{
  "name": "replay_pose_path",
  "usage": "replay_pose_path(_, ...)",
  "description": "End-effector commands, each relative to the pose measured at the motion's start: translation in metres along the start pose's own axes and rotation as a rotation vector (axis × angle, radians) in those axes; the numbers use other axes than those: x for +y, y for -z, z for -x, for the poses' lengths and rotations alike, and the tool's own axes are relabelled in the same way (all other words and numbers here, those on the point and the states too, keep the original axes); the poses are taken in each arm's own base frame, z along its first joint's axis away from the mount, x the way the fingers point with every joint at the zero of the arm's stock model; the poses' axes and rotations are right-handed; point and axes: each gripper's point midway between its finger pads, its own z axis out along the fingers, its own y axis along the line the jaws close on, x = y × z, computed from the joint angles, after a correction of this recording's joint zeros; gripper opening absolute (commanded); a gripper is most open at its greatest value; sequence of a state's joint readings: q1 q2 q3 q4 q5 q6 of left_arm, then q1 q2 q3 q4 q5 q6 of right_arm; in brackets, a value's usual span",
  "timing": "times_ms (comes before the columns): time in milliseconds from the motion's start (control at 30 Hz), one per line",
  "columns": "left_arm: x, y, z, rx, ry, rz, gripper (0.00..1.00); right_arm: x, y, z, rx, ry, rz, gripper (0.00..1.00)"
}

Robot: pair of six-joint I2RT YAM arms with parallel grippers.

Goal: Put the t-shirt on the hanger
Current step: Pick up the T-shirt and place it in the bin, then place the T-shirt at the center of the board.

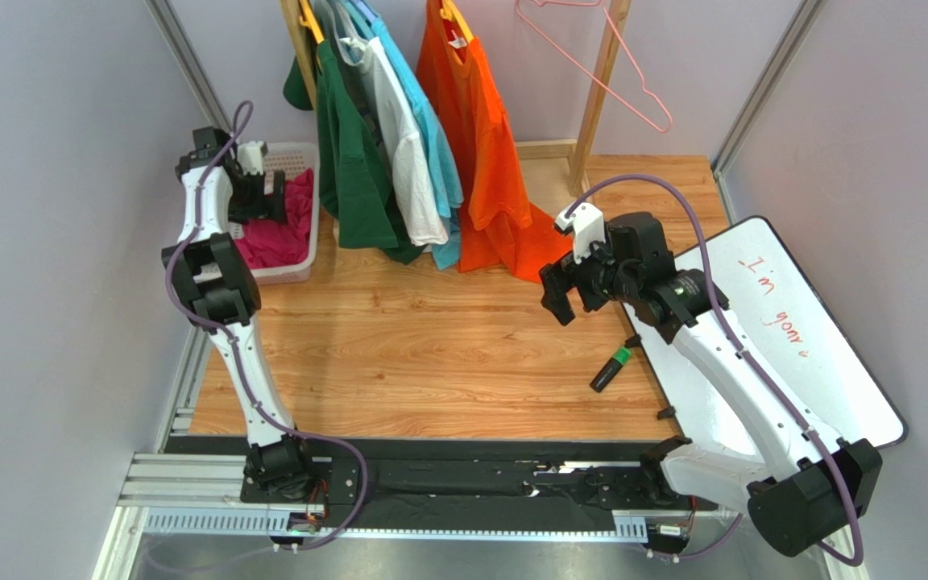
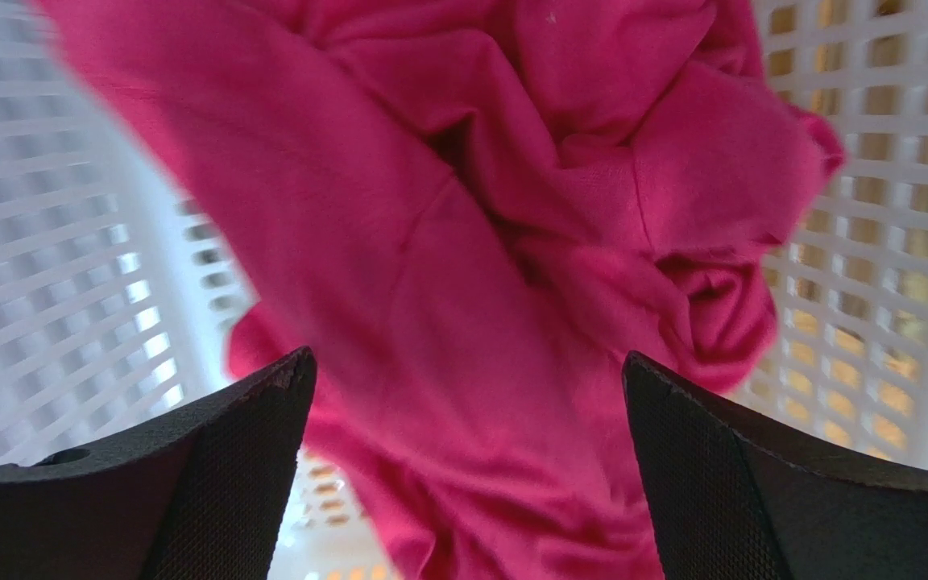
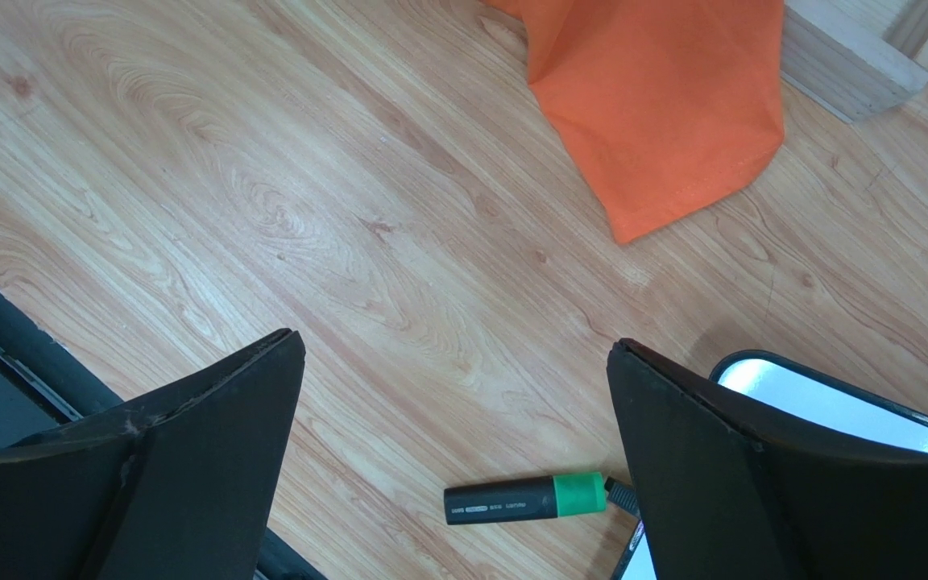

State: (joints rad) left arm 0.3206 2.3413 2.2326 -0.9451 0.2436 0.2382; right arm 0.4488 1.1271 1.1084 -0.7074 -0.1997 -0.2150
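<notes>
The magenta t-shirt (image 1: 278, 227) lies crumpled in a white basket (image 1: 291, 268) at the far left. In the left wrist view the t-shirt (image 2: 469, 266) fills the frame between my fingers. My left gripper (image 1: 254, 193) hangs open right over it, jaws wide apart and empty (image 2: 467, 363). The light-pink wire hanger (image 1: 612, 63) hangs bare on a wooden rack post at the back right. My right gripper (image 1: 563, 290) is open and empty above the wooden table, far from both; its own view shows bare wood between the fingertips (image 3: 457, 351).
Green, white, light-blue and orange shirts (image 1: 481, 145) hang on the rack (image 1: 596, 91) at the back. A green-capped marker (image 1: 609, 369) lies on the table near a whiteboard (image 1: 784, 338) at the right. The orange hem (image 3: 663, 109) and marker (image 3: 527, 498) show in the right wrist view.
</notes>
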Motion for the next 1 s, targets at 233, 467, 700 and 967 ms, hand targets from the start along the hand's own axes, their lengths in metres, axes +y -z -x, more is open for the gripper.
replay_pose_path(233, -0.017, 0.029, 0.03, -0.043, -0.088, -0.024, 0.0, -0.001, 0.009, 0.025, -0.068, 0.023, 0.017, 1.0)
replay_pose_path(467, -0.093, 0.228, 0.097, -0.447, -0.243, -0.137, 0.0, 0.003, 0.016, 0.032, -0.097, -0.003, 0.029, 1.0)
replay_pose_path(700, -0.211, 0.338, 0.069, -0.561, -0.33, -0.401, 0.0, 0.003, 0.023, 0.039, -0.12, 0.003, 0.026, 1.0)
replay_pose_path(967, -0.33, 0.446, 0.019, -0.662, -0.431, -0.859, 0.0, 0.006, 0.033, 0.038, -0.134, 0.001, 0.024, 1.0)
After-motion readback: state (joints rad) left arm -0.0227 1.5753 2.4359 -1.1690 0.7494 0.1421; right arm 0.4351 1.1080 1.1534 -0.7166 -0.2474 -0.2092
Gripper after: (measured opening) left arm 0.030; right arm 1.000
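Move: The pink t-shirt lies bunched in the basket just under the open left fingers, its middle about 5 cm below, some 2 cm back and 2 cm right. The basket's middle is about 2 cm back, 1 cm right and 4 cm below the hand; the hanging green shirt is some 17 cm right, level with it and about 20 cm higher. From the right hand the t-shirt lies roughly 20 cm ahead, 50 cm left and 18 cm below. Left fingers sink about 4 cm, pinch the t-shirt and lift it some 40 cm, swinging right and back. ##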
